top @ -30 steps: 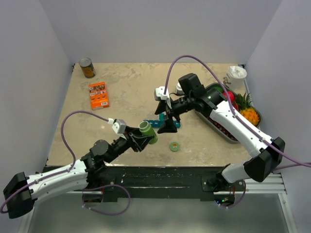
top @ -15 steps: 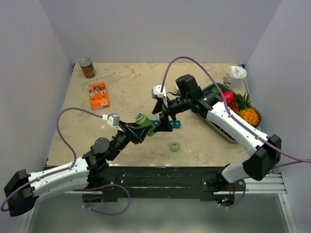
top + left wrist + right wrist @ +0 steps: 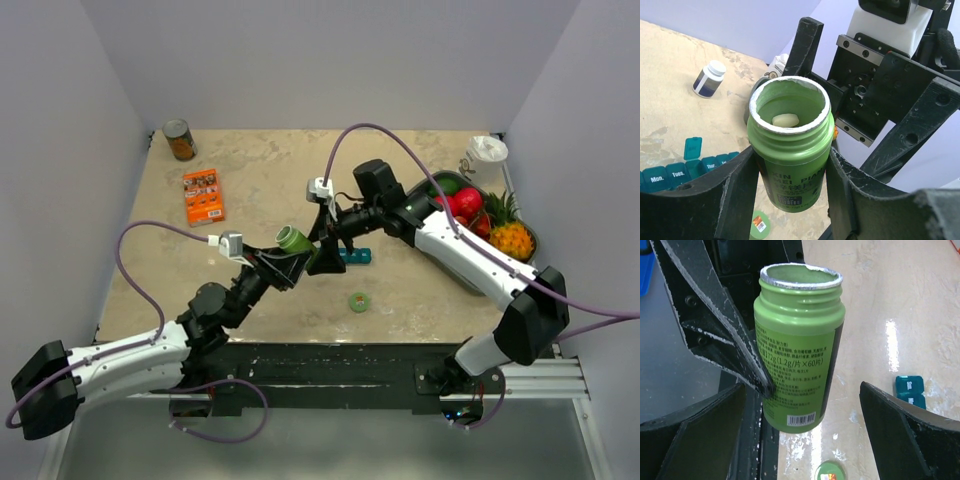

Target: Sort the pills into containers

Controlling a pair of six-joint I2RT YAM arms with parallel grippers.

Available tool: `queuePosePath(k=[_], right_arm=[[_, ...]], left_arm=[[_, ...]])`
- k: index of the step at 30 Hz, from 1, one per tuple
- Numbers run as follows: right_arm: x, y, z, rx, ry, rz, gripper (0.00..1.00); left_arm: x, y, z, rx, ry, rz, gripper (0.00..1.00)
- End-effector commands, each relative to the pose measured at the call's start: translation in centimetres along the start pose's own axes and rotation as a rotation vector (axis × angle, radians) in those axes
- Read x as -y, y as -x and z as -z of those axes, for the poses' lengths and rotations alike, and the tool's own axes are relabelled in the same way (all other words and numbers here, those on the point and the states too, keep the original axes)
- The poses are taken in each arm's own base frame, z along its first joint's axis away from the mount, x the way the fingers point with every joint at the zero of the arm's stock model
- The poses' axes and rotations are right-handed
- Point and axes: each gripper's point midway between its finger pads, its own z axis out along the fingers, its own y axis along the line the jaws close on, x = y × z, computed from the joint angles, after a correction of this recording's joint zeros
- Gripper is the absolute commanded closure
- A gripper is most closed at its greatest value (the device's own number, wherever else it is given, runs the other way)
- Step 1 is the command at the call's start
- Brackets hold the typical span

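Note:
My left gripper [image 3: 291,262] is shut on an uncapped green pill bottle [image 3: 294,240], held tilted above the table. In the left wrist view the bottle [image 3: 790,150] sits between my fingers with one pale pill [image 3: 785,120] inside. My right gripper [image 3: 325,256] is open right beside it. In the right wrist view the bottle [image 3: 797,340] stands between those wide fingers [image 3: 900,430], with a gap on the right side. The teal pill organiser [image 3: 356,255] lies on the table under the right gripper; one lid [image 3: 692,148] stands up. The green cap [image 3: 358,301] lies in front of it.
A grey fruit tray [image 3: 456,273] sits at the right with a white cup [image 3: 487,154] behind it. An orange box [image 3: 203,195] and a can [image 3: 180,140] are at the far left. A small dark bottle with a white cap [image 3: 709,79] stands beyond the organiser.
My left arm has raised the green bottle and carried it farther from the near edge. The right gripper has slid left, closing in around the bottle.

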Motion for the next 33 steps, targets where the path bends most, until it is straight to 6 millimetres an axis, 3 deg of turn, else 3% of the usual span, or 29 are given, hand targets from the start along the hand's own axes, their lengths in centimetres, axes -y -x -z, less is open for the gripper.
queuePosePath(k=[1, 6, 12, 15, 16, 19, 25, 27, 30, 31, 33], right_arm=[[-0.5, 1.7, -0.8, 0.056, 0.068, -0.02, 0.01], [-0.7, 1.7, -1.1, 0.064, 0.092, -0.037, 0.03], [-0.9, 1.5, -1.3, 0.073, 0.116, -0.06, 0.18], [-1.1, 1.6, -1.3, 0.081, 0.131, -0.074, 0.34], [-1.1, 1.5, -1.4, 0.081, 0.131, -0.078, 0.46], [-1.1, 1.6, -1.3, 0.085, 0.138, -0.082, 0.63], [-1.2, 1.4, -1.0, 0.09, 0.141, -0.085, 0.84], [-1.2, 1.3, -0.9, 0.092, 0.142, -0.086, 0.86], [-1.3, 1.1, -0.7, 0.094, 0.139, -0.078, 0.89], [-1.2, 1.0, -0.7, 0.093, 0.138, -0.076, 0.89], [-1.3, 0.9, -0.6, 0.094, 0.139, -0.07, 0.89]], left_arm=[[3.1, 4.8, -1.2, 0.175, -0.063, 0.11, 1.0], [3.2, 5.0, -1.6, 0.187, -0.06, 0.115, 1.0], [3.7, 5.0, -1.8, 0.191, -0.082, 0.115, 1.0], [3.9, 5.1, -1.7, 0.194, -0.096, 0.117, 1.0], [4.0, 5.0, -1.7, 0.19, -0.098, 0.115, 1.0], [4.0, 5.0, -1.6, 0.189, -0.107, 0.113, 1.0], [4.2, 4.9, -1.2, 0.182, -0.122, 0.096, 1.0], [4.3, 4.9, -1.0, 0.178, -0.131, 0.087, 1.0], [4.5, 5.0, -0.7, 0.169, -0.141, 0.068, 0.74], [4.5, 4.9, -0.6, 0.161, -0.139, 0.06, 0.58], [4.7, 5.4, -0.4, 0.166, -0.144, 0.048, 0.48]])
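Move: The open green bottle, mouth up, is already pinched in the left fingers, its middle roughly 1 cm ahead of and 1 cm above that hand point. From the right hand it lies about 3 cm to the left, 1 cm back and level, beyond its spread fingertips. From the right hand, the green cap is about 6 cm right, 3 cm back; the teal pill organizer about 6 cm ahead and 2 cm right; both some 20 cm below. The green bottle gets a second grip. The right hand eases about 1.5 cm left onto its lower body, rolling some 8 degrees about its fingers, and closes from wide open to about half, ending with both finger pads on the bottle's sides. Meanwhile the left hand keeps its pinch and lifts about 2 cm. ##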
